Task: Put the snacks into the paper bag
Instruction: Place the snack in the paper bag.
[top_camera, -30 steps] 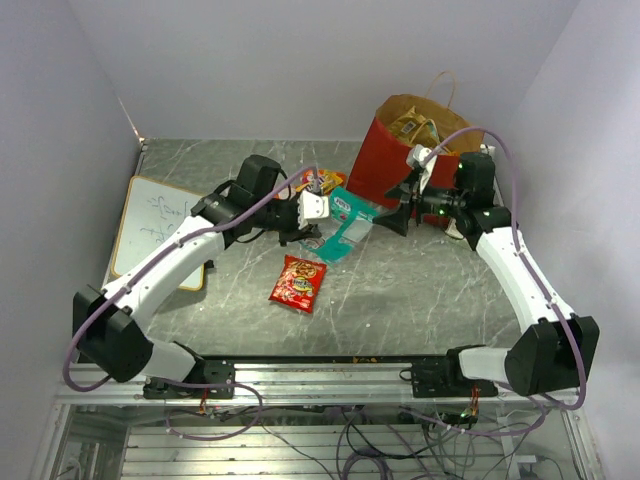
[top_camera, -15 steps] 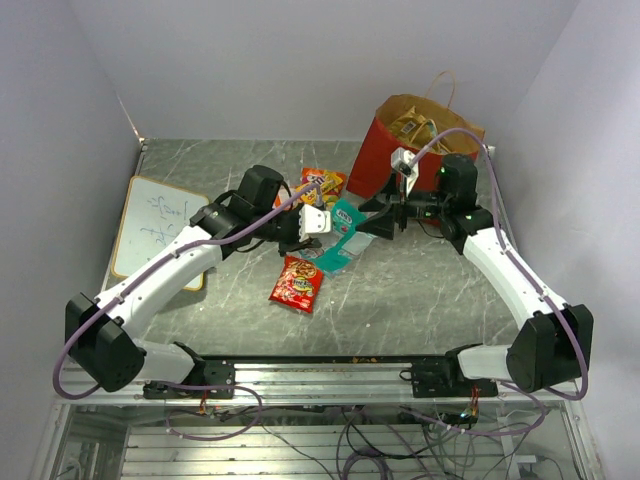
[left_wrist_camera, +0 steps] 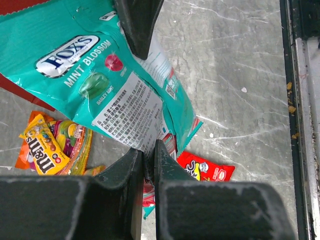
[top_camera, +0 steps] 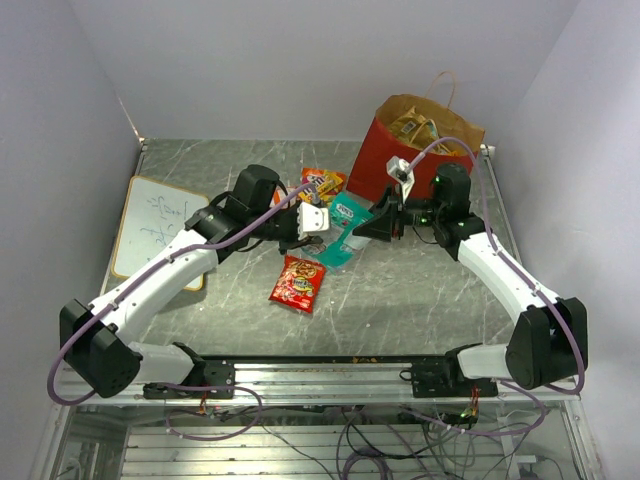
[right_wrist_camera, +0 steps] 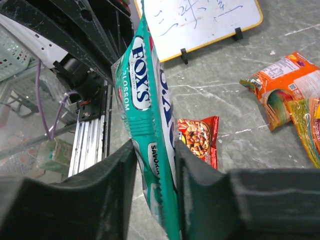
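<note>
A teal Fox's mint pack [top_camera: 345, 225] hangs above the table between both arms. My left gripper [top_camera: 318, 222] is shut on its lower edge, and the label end sits pinched between the jaws [left_wrist_camera: 149, 155]. My right gripper [top_camera: 372, 228] has come in from the other side. Its fingers press both faces of the pack [right_wrist_camera: 147, 100] at the crimped end [right_wrist_camera: 155, 150]. The red paper bag [top_camera: 385, 160] stands at the back right, open, with packets inside. A small red snack packet [top_camera: 298, 282] lies on the table below the pack. Orange and yellow candy packs [top_camera: 322, 183] lie behind.
A white board [top_camera: 160, 225] with a tan rim lies at the left of the table. The yellow M&M's pack [left_wrist_camera: 45, 147] and orange packs [right_wrist_camera: 285, 85] sit close to the bag's base. The metal rail [top_camera: 320, 365] runs along the near edge.
My right arm swung left from the paper bag to the teal pack, and its jaws narrowed around the pack's end. My left gripper kept its hold and lifted the pack slightly.
</note>
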Controlling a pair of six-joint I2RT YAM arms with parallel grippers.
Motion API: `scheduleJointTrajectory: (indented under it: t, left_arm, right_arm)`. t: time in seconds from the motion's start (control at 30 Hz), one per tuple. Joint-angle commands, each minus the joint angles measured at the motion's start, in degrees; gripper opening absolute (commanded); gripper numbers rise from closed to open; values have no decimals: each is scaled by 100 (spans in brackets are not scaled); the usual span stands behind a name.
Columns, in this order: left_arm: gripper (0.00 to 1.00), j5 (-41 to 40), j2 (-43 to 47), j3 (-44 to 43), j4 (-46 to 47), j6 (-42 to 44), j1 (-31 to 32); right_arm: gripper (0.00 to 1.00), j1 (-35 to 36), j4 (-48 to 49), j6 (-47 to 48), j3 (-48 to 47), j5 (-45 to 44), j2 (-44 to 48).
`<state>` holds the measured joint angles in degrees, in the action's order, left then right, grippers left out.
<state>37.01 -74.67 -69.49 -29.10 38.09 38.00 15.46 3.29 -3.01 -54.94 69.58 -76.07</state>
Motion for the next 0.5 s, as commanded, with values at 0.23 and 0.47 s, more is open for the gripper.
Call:
scheduleJointTrajectory:
  t: [0.23,0.47]
  left_arm:
    - [38,-117,306,302,636,-164,40]
    - [74,-558,608,419,771,-369,-34]
  right_arm:
    - [0,-141,-530,724,-143,-254,498]
    - [0,-538,-1192,1104,-492,-648,1054]
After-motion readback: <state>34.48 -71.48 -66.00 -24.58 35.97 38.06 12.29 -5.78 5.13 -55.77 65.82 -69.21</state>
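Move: The teal snack bag hangs between the hands. Its middle is some 5 cm to the right hand's left, 1 cm back and 3 cm below, and about 7 cm to the left hand's right, 1 cm ahead and 2 cm below. From the right hand, the paper bag stands about 22 cm ahead and 16 cm right, the small snack packs 18 cm ahead and 10 cm left. The red snack bag lies roughly 20 cm under the left hand, 4 cm back, 3 cm left. The teal snack bag, still pinched by the left hand, is gripped near its right end as the right fingers finish closing. The left fingers then open wide and let go, that hand almost staying put, while the right hand draws the bag about 2.5 cm right and 1.5 cm up, away from them, starting to turn slightly clockwise. ##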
